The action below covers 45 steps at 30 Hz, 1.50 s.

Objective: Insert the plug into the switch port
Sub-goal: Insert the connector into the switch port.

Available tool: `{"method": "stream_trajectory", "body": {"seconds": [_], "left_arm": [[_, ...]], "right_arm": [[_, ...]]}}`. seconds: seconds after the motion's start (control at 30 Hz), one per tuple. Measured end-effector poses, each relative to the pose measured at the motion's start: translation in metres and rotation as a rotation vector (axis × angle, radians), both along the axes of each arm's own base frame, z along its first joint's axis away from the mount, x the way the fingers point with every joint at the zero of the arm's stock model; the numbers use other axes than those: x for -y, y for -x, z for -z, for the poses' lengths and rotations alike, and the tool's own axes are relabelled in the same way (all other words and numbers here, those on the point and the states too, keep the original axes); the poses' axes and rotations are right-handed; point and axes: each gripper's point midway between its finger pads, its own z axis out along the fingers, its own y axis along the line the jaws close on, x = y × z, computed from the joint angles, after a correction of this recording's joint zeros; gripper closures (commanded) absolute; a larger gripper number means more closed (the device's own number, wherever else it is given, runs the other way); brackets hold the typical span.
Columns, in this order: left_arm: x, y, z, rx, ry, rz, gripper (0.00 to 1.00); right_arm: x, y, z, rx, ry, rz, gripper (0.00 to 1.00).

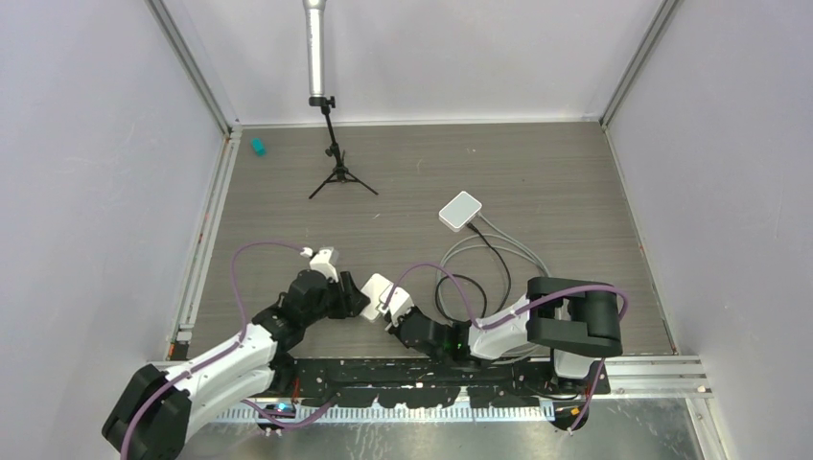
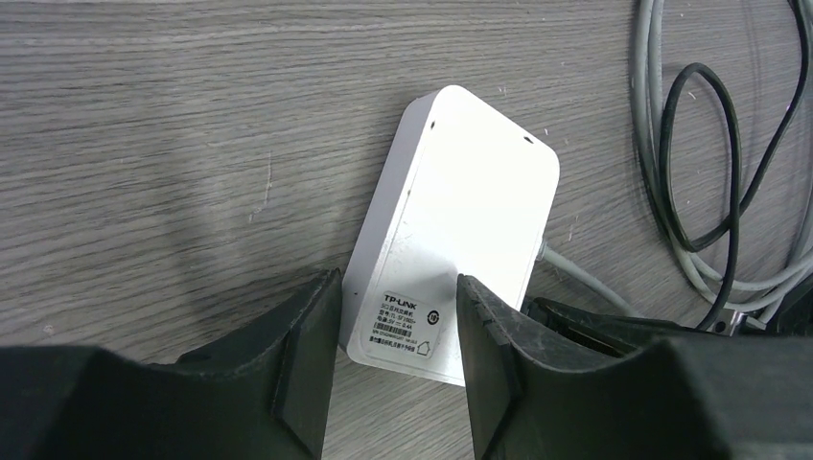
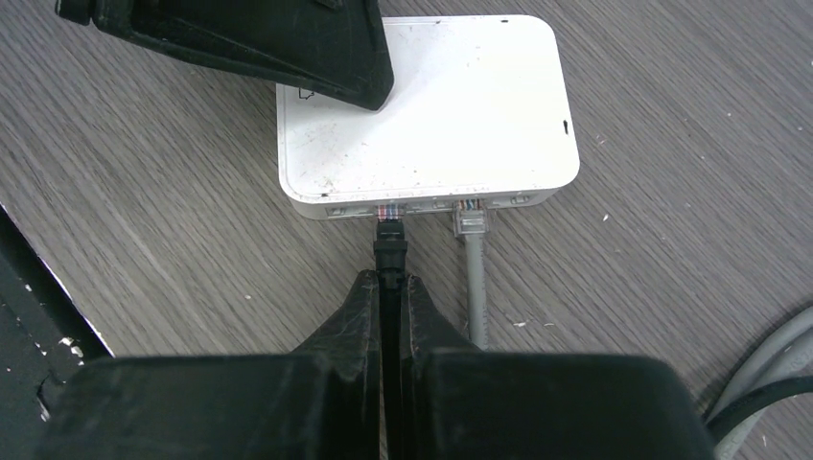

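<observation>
The white switch [image 3: 451, 105] lies flat on the wood table, label side up, and also shows in the top view [image 1: 377, 287] and the left wrist view [image 2: 470, 211]. My right gripper [image 3: 388, 280] is shut on the black plug [image 3: 389, 240], whose clear tip sits at a port on the switch's near side. A grey cable [image 3: 475, 278] is plugged into the neighbouring port. My left gripper [image 2: 398, 321] is open over the switch's labelled end, one finger [image 2: 307, 355] beside its edge, the other finger [image 2: 494, 355] over its top face.
A second white box [image 1: 460, 211] lies further back with grey and black cables [image 1: 479, 273] looping toward my right arm. A small black tripod [image 1: 337, 172] stands at the back. A teal object [image 1: 257, 147] lies at the far left corner.
</observation>
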Motion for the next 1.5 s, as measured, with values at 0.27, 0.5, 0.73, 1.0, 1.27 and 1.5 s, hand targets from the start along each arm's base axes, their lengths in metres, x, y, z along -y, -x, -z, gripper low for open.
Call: {"method": "stream_trajectory", "body": {"seconds": [0.27, 0.5, 0.73, 1.0, 1.27, 1.5], "left_arm": [[-0.002, 0.0, 0.001, 0.027, -0.015, -0.013, 0.53], [-0.002, -0.001, 0.0, 0.045, -0.032, -0.022, 0.53], [-0.003, 0.0, 0.004, 0.071, -0.069, -0.049, 0.53], [0.002, -0.009, 0.005, 0.116, -0.091, -0.088, 0.53], [0.006, -0.01, -0.001, 0.13, -0.098, -0.075, 0.37], [0.009, 0.02, -0.004, 0.082, -0.122, 0.046, 0.18]], "right_arm": [[-0.005, -0.003, -0.001, 0.041, 0.041, -0.061, 0.99], [-0.006, -0.007, -0.001, 0.045, 0.046, -0.075, 1.0], [-0.005, -0.016, -0.002, 0.05, 0.067, -0.077, 1.0], [-0.004, -0.026, -0.002, 0.075, 0.128, -0.107, 1.0], [-0.002, -0.028, -0.003, 0.088, 0.139, -0.117, 1.0], [-0.003, -0.007, -0.002, 0.035, 0.091, -0.231, 1.0]]}}
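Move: The black plug is already at the switch port, which lies roughly 2 cm ahead and 2 cm left of the right hand, about level. From that hand, the switch's middle is some 5 cm ahead and 3 cm left, and the grey plug about 3 cm straight ahead. For the left hand, the switch's middle is about 1 cm ahead, 3 cm right and 2 cm below; the port is some 2 cm back and 4 cm right. Keep the black plug pinched in the right fingers and drive it forward about 3 cm with the port, then ease back some 2 cm, turning the hand counter-clockwise. Hold the left gripper on the switch, edge it forward 1 cm, then open it wider and draw it back about 3 cm so its fingers straddle the switch, one leaving the top for the port side. ##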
